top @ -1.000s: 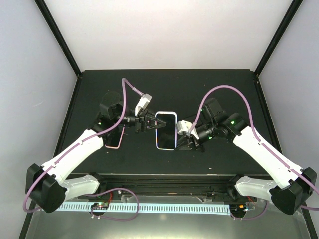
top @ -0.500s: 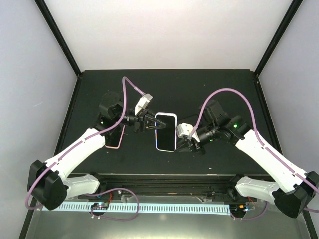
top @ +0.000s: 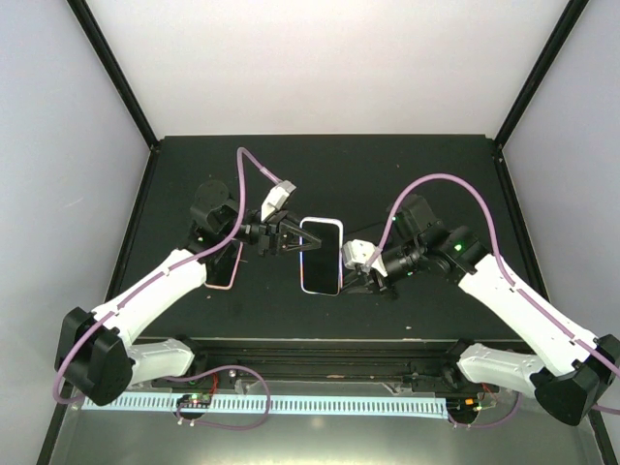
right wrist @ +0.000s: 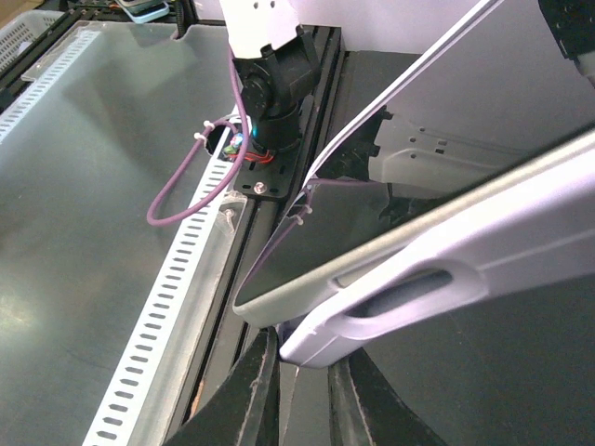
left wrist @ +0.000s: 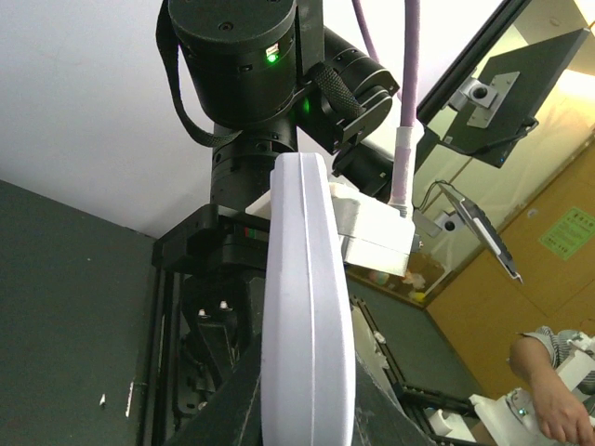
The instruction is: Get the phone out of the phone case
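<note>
The phone in its lilac case (top: pixel 321 255) is held above the black table between both grippers. My left gripper (top: pixel 295 242) is shut on its left long edge; in the left wrist view the lilac edge (left wrist: pixel 307 307) runs up from between my fingers (left wrist: pixel 307 423). My right gripper (top: pixel 353 275) is shut on the case's lower right corner. In the right wrist view the case corner (right wrist: pixel 390 311) sits between the two fingers (right wrist: pixel 302 376). There the dark-screened phone (right wrist: pixel 307 265) has its grey corner lifted out of the case, above the left finger.
A second flat dark item with a pink rim (top: pixel 222 264) lies on the table under my left arm. The table's front rail (top: pixel 320 351) and a white slotted strip (top: pixel 291 402) run along the near edge. Black frame posts stand at the back corners.
My right gripper has barely moved at the phone's right side. The phone has moved a little left. The left gripper has barely moved.
</note>
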Tool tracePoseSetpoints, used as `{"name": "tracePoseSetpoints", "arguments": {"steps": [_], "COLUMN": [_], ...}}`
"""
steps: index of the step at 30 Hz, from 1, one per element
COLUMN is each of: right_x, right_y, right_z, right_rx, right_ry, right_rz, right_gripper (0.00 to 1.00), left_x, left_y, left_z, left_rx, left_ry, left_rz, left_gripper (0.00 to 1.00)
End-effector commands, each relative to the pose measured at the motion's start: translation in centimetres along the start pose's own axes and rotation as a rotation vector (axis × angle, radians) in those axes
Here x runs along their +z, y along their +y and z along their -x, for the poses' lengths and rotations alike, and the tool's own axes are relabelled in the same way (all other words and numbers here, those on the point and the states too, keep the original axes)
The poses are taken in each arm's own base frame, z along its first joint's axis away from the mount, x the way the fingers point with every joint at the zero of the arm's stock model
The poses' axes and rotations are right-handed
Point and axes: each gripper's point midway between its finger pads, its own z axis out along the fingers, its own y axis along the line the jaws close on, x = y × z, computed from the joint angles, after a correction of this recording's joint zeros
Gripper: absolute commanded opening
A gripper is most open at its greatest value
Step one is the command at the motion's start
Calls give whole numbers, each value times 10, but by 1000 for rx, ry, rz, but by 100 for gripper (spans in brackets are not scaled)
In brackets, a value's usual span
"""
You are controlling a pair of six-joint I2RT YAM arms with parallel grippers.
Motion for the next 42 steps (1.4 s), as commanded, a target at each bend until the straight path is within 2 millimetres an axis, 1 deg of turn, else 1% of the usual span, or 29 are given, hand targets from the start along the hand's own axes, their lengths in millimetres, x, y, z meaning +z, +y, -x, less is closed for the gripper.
{"name": "tracePoseSetpoints", "arguments": {"steps": [1, 4, 6, 8, 10, 11, 12, 13, 15, 19, 23, 24, 26, 29, 32, 35, 38, 42], "right_x": [-3, -4, -8, -19, -37, -43, -47, -50, -49, -52, -55, -57, -65, -67, -63, -67, -75, -77], "right_y": [-31, -41, -57, -82, -106, -113, -116, -116, -111, -96, -86, -88, -105, -120, -121, -123, -123, -113], "right_z": [-7, -5, -1, 5, 13, 15, 18, 22, 30, 53, 68, 70, 70, 68, 73, 84, 102, 127], "right_rx": [-21, 8, 50, 115, 164, 195, 200, 201, 196, 184, 176, 182, 234, 257, 265, 280, 277, 256], "right_ry": [51, 40, 24, -3, -46, -65, -78, -90, -114, -170, -209, -217, -227, -223, -248, -284, -325, -389], "right_rz": [-152, -198, -274, -394, -511, -542, -551, -550, -511, -426, -377, -390, -484, -542, -504, -504, -500, -404], "right_gripper": [13, 13, 13, 14, 14, 14, 15, 16, 23, 34, 42, 46, 51, 58, 61, 66, 72, 74], "left_x": [-1, -2, -2, -2, -2, -2, -2, -2, -2, -1, -1, -1, -1, 2, 5, 7, 7, 9], "left_y": [-32, -34, -34, -36, -39, -40, -41, -40, -39, -34, -32, -30, -29, -28, -26, -24, -16, -2], "left_z": [-6, -7, -8, -8, -9, -9, -8, -8, -8, -1, 6, 6, 4, 2, -1, -2, -4, -9], "left_rx": [4, 8, 7, 9, 19, 22, 24, 23, 19, 11, 31, 30, 31, 32, 23, 18, 15, -22], "left_ry": [77, 77, 78, 84, 87, 87, 86, 84, 77, 32, -13, -18, -15, -11, -3, -3, -22, -16], "left_rz": [-96, -96, -95, -101, -106, -107, -106, -104, -97, -57, -22, -17, -21, -30, -37, -37, -13, 0], "left_gripper": [2, 2, 2, 1, 1, 2, 2, 1, 1, 1, 1, 2, 1, 1, 1, 1, 2, 2]}}
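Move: My left hand holds the cased phone by its left long edge; the phone's middle lies about 3 cm to that hand's right, 2 cm back and 3 cm below. From my right hand, closed on the case's near right corner, the phone's middle is roughly 4 cm ahead, 3 cm left and 4 cm higher. The pink-rimmed phone lies on the table some 10 cm ahead, 25 cm left and 30 cm below my left hand. My right hand first carries on forward about 5 cm with the case corner still between its fingers, then opens them wide to end the pinch, rising some 4 cm and going on forward past the corner along the right edge, wrist turning about 30 degrees clockwise. My left hand keeps its grip on the left edge, easing about 3 cm forward and 3 cm up and turning a little counter-clockwise. ##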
